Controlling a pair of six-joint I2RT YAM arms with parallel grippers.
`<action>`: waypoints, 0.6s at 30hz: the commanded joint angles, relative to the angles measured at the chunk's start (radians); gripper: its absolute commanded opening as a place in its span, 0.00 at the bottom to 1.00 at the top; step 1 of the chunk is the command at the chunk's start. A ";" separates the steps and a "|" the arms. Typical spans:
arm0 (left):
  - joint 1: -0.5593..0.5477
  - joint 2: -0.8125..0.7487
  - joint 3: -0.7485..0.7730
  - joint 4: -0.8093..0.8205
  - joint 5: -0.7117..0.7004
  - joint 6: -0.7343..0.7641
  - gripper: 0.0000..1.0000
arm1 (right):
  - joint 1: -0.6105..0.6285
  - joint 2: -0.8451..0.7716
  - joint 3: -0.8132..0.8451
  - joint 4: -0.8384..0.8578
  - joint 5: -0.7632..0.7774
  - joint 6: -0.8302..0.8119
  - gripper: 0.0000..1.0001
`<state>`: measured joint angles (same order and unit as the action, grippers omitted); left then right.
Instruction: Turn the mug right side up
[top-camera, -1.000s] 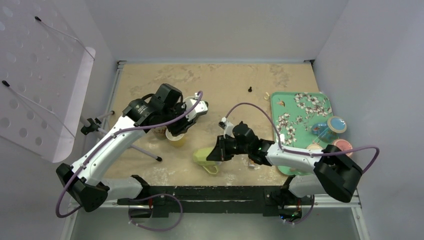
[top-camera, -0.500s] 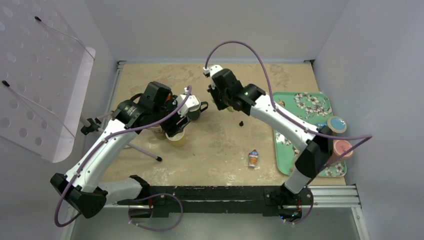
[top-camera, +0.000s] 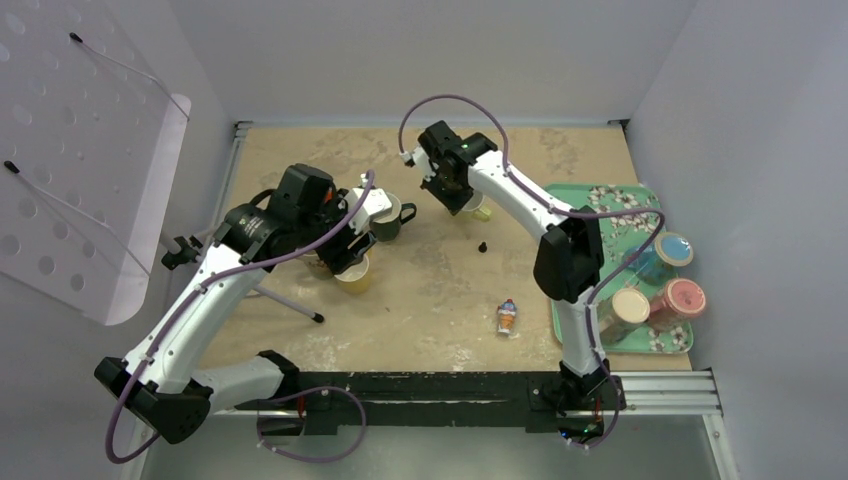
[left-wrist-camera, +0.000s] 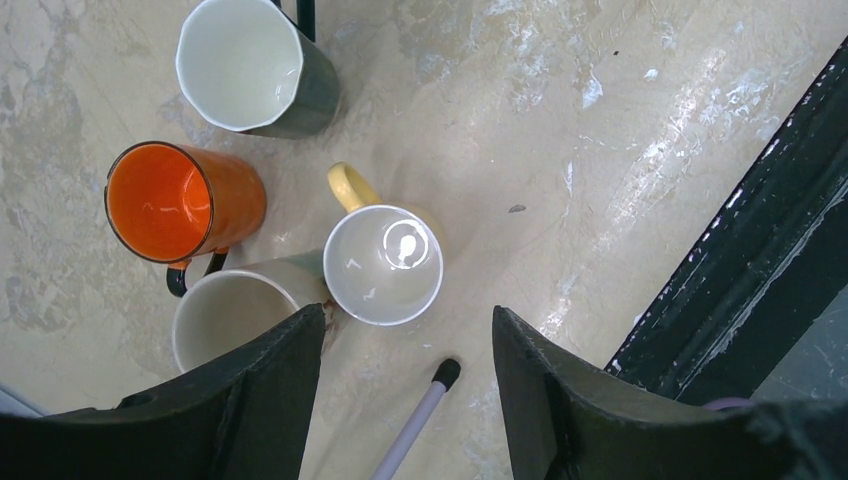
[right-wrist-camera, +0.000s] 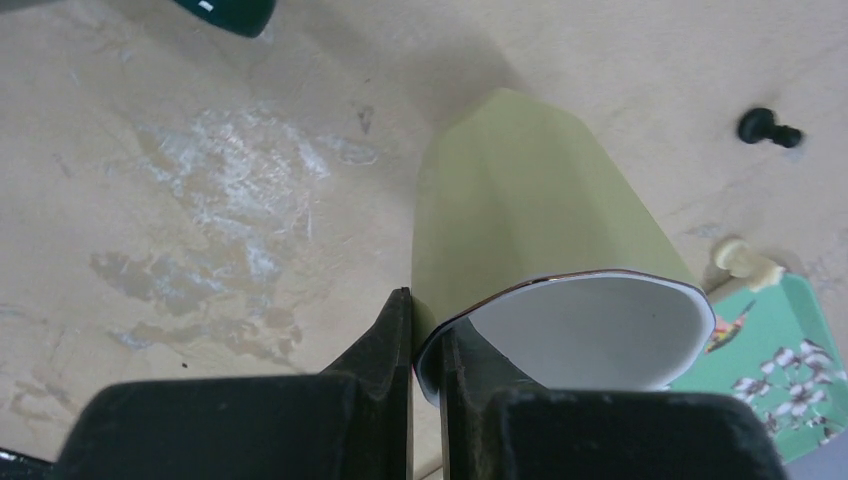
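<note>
The mug (right-wrist-camera: 520, 200) is pale green outside and white inside. My right gripper (right-wrist-camera: 428, 340) is shut on its rim, one finger inside and one outside. Its mouth faces the wrist camera and its base points toward the table. From above, the right gripper (top-camera: 452, 185) is at the far middle of the table, with a bit of the mug (top-camera: 481, 211) showing beside it. My left gripper (left-wrist-camera: 405, 320) is open with nothing between its fingers. It hangs over a group of upright mugs, and from above the left gripper (top-camera: 352, 232) is left of centre.
Under the left gripper stand a dark green mug (left-wrist-camera: 250, 65), an orange mug (left-wrist-camera: 170, 200), a yellow mug (left-wrist-camera: 383, 262) and a cream mug (left-wrist-camera: 225, 325), with a rod tip (left-wrist-camera: 425, 410) close by. A floral tray (top-camera: 600, 215) with cups is at right. A small toy (top-camera: 508, 316) lies near the front.
My right arm has swung from the near middle of the table to the far middle with the green mug in its grip. The left gripper has opened and drawn back slightly left.
</note>
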<state>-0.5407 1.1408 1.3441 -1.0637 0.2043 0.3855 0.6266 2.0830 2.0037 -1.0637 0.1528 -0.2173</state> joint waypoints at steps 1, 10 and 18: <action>0.007 -0.010 0.001 0.006 0.024 0.004 0.66 | -0.001 -0.001 0.051 -0.025 -0.085 -0.086 0.00; 0.006 -0.004 0.007 0.002 0.032 0.004 0.66 | -0.015 0.101 0.085 0.018 -0.133 -0.118 0.10; 0.007 0.007 0.007 0.003 0.037 0.009 0.67 | -0.015 0.050 0.175 0.039 -0.071 -0.053 0.57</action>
<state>-0.5388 1.1446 1.3437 -1.0645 0.2173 0.3855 0.6147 2.2166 2.1101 -1.0737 0.0437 -0.2966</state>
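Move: The right hand already holds the light green mug by its rim, mouth up. The bare spot it goes to lies almost straight below, about 14 cm down and 1 cm right. The dark green mug is some 17 cm left of that hand and 2 cm back; one black peg is about 6 cm right and 9 cm back, another 11 cm right and 8 cm ahead. From the left hand, the spot is roughly 14 cm ahead, 26 cm right and 24 cm down. Down first: the right hand lowers the light green mug about 4 cm to the bare tabletop, easing slightly left and back while turning a few degrees counter-clockwise. Once down, its fingers open from nearly shut to about half and let go of the rim, the hand then shifting some 2 cm forward and beginning to lift. ##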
